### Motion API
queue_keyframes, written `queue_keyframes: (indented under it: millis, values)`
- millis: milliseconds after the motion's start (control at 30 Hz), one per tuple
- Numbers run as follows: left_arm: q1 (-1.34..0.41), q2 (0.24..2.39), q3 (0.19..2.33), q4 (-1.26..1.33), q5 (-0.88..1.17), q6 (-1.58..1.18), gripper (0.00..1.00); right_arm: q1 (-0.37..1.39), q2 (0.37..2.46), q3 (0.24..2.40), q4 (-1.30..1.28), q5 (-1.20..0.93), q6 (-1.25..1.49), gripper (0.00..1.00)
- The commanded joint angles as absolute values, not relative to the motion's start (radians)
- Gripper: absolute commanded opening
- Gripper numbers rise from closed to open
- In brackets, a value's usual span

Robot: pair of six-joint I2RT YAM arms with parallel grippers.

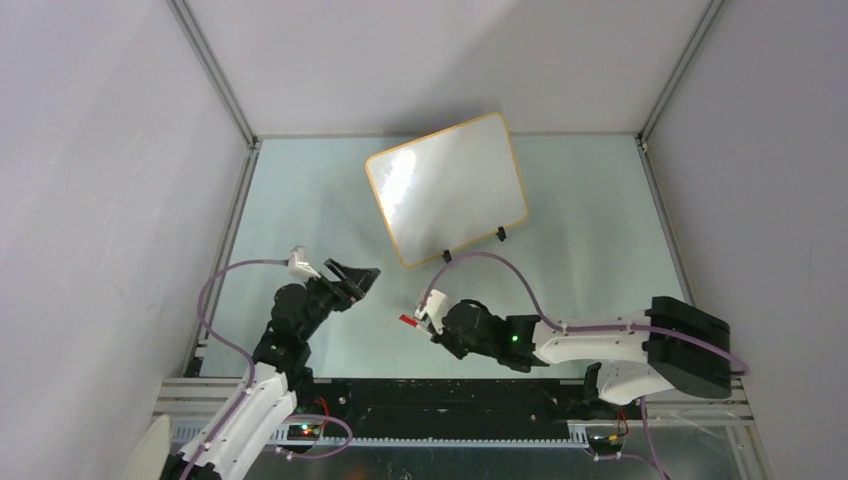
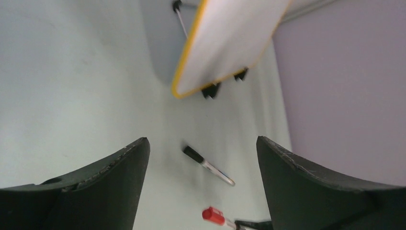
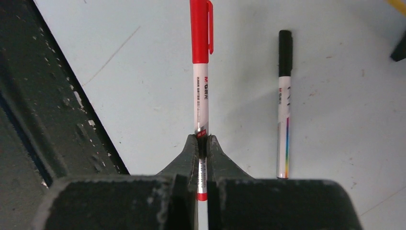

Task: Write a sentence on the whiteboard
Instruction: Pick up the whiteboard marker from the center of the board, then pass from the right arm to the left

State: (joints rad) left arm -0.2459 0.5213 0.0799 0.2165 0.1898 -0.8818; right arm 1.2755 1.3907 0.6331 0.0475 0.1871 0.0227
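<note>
The whiteboard [image 1: 447, 190] stands tilted at the back of the table, glossy white with an orange rim [image 2: 189, 52]; no sentence shows on its face. My right gripper [image 3: 202, 139] is shut on a red-capped marker [image 3: 201, 86], whose cap points away from the jaws. In the top view that gripper [image 1: 425, 318] is low over the table in front of the board, with the red cap [image 1: 408, 321] sticking out to the left. My left gripper [image 1: 358, 280] hovers to the left of it, open and holding nothing [image 2: 202, 139]. The left wrist view also shows the red marker [image 2: 214, 215].
A black-capped marker [image 3: 283, 105] lies on the table just right of the red one, also seen in the left wrist view [image 2: 208, 165]. The board rests on two black clip feet [image 1: 502, 236]. Grey walls with metal posts [image 1: 215, 75] enclose the pale green table [image 1: 300, 200].
</note>
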Motion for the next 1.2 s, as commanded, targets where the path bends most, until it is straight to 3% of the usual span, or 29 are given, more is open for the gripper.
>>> queue_keyframes:
  millis: [0,300,600,933,1033,1167]
  values:
    - [-0.367,0.486,0.082,0.158,0.161,-1.122,0.85,1.241,1.295,0.595,0.137,0.163,0.049,0.00]
    - [-0.613,0.396,0.064,0.115,-0.064,-1.337,0.65,1.225,1.235,0.561,0.167,0.142,0.060,0.00]
    - [-0.773,0.566,0.085,0.220,-0.149,-1.374,0.62,1.224,1.187,0.531,0.193,0.149,0.060,0.00]
    - [-0.841,0.640,0.113,0.274,-0.186,-1.369,0.51,1.222,1.183,0.528,0.193,0.149,0.061,0.00]
    - [-0.848,0.634,0.113,0.276,-0.190,-1.365,0.42,1.220,1.187,0.528,0.195,0.147,0.061,0.00]
    - [-0.859,0.638,0.110,0.294,-0.187,-1.362,0.40,1.219,1.186,0.528,0.195,0.147,0.061,0.00]
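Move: The red cap of the marker, whose white end the right hand already grips, lies about 9 cm back, 9 cm right and 7 cm below the left hand. The black marker lies some 6 cm back, 18 cm right and 12 cm down from the left hand; the whiteboard's near clip is about 6 cm ahead, 18 cm right and 11 cm down. From the right hand, the cap is roughly 3 cm ahead, 6 cm left and 2 cm higher. Its fingers come to bracket the red cap without visibly clamping it: the left hand swings about 9 cm right and 6 cm back, dips slightly near the end, tips down and rolls its left side lower, narrowing from nearly wide open to under half. The right hand keeps its pinch on the marker's white part, raising it some 4 cm while its left side tilts up, then holds still. ##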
